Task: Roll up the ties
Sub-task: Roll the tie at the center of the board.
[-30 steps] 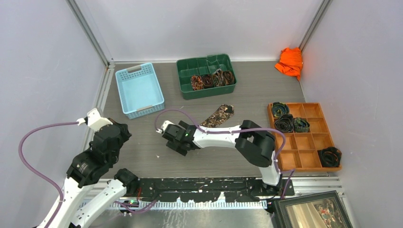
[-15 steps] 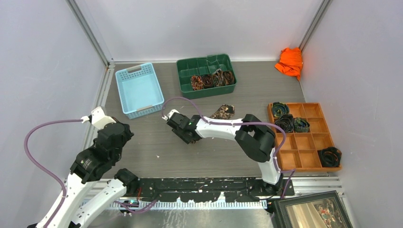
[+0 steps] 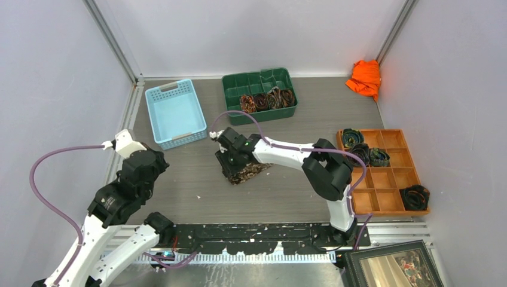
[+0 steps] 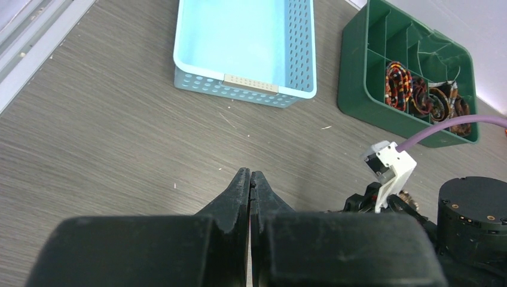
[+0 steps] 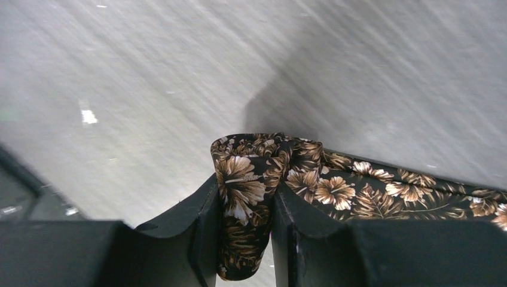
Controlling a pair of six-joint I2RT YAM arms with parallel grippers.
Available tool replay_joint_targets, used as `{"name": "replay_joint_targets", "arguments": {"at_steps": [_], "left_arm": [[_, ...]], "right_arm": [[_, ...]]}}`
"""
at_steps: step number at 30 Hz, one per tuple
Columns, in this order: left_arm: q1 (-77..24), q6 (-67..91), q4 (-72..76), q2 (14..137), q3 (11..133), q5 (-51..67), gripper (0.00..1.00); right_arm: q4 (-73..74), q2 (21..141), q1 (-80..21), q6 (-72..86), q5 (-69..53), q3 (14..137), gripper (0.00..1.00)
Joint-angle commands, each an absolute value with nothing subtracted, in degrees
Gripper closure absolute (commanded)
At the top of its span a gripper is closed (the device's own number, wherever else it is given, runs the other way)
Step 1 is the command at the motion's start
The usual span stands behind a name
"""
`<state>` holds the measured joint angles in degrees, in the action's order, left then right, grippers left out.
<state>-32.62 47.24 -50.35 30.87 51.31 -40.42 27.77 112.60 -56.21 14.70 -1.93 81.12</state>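
A black tie with brown and tan flowers (image 3: 246, 173) lies bunched on the table at mid-centre. My right gripper (image 3: 234, 160) is over it, shut on a folded end of the tie (image 5: 359, 191), which stands pinched between the two fingers (image 5: 203, 209); the rest of the tie trails off to the right. Several rolled ties (image 3: 267, 99) sit in the green bin (image 3: 258, 117), also seen in the left wrist view as rolled ties (image 4: 418, 95). My left gripper (image 3: 154, 162) hovers at the left, shut with nothing in it (image 4: 250, 176).
A light blue basket (image 3: 175, 110) stands left of the green bin. A wooden divided tray (image 3: 388, 210) at the right holds dark rolls (image 3: 359, 152). An orange cloth (image 3: 365, 78) lies in the back right corner. A picture frame (image 3: 394, 266) sits at the near right.
The right gripper has closed on the tie; the tie, stretched out flat before, is now gathered under it. The left arm has barely shifted.
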Motion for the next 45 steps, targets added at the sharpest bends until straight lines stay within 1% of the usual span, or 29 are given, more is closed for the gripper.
{"name": "replay_joint_targets", "arguments": {"at_steps": [1, 4, 8, 14, 20, 25, 28, 30, 33, 35, 45], "left_arm": [[-32.8, 45.4, -45.9, 32.5, 54.0, -39.3, 1.00], [-32.8, 45.0, -44.7, 33.5, 54.4, -38.3, 1.00], [-32.8, 44.3, -42.8, 35.2, 54.7, -36.6, 1.00], [-32.8, 44.7, -39.4, 39.4, 53.9, -32.6, 1.00], [-32.9, 45.4, -34.7, 43.0, 51.8, -28.7, 1.00], [-32.8, 45.4, -31.4, 46.9, 50.6, -26.5, 1.00], [-32.8, 45.4, -29.6, 49.3, 49.7, -25.5, 1.00], [-32.8, 45.5, -28.5, 50.9, 49.2, -24.9, 1.00], [-32.9, 45.6, -26.9, 52.6, 48.3, -24.0, 1.00], [-32.9, 45.5, -25.8, 53.5, 47.8, -23.4, 1.00], [-33.0, 45.1, -21.1, 59.2, 46.0, -21.3, 1.00]], "right_arm": [[20.9, 109.1, -54.8, 24.3, -19.7, 80.6, 0.64], [12.6, 108.3, -52.7, 31.0, -27.4, 76.5, 0.64], [-0.6, 107.0, -50.0, 39.5, -34.6, 69.4, 0.65], [-10.7, 105.5, -46.9, 44.8, -37.0, 60.8, 0.65], [-16.6, 102.6, -43.6, 46.9, -37.6, 53.2, 0.65], [-16.5, 102.2, -42.3, 45.7, -37.5, 50.5, 0.65], [-14.3, 101.5, -42.3, 43.8, -36.5, 49.8, 0.62], [-11.3, 100.0, -42.2, 42.0, -35.1, 49.9, 0.58], [-6.1, 97.0, -42.3, 38.8, -32.3, 50.3, 0.44], [-3.0, 95.3, -42.3, 36.8, -30.1, 50.9, 0.39], [5.7, 93.3, -42.2, 31.1, -18.5, 51.6, 0.38]]}}
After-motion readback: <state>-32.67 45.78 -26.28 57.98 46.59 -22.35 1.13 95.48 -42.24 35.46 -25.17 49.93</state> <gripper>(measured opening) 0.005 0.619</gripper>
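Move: Between the right fingertips, already pinched just above the board, is the rolled end of the tie; its flat tail runs off about 8 cm to the right, roughly level with it. The green tray stands some 26 cm ahead and 10 cm right of that hand, the blue basket about 20 cm ahead and 17 cm left. From the left hand, the rolled end lies some 21 cm right, 2 cm ahead and 22 cm below. Swinging the pinched end over, the right hand shifts about 3 cm left and 3 cm back while its fingertips tip some 45 degrees towards the left and back; it then slides roughly 9 cm right along the tail, opens its fingers around the roll and eases partly out of the tilt. The left hand, shut and empty, travels right, forward and down, about 16 cm in all, towards the tie. ##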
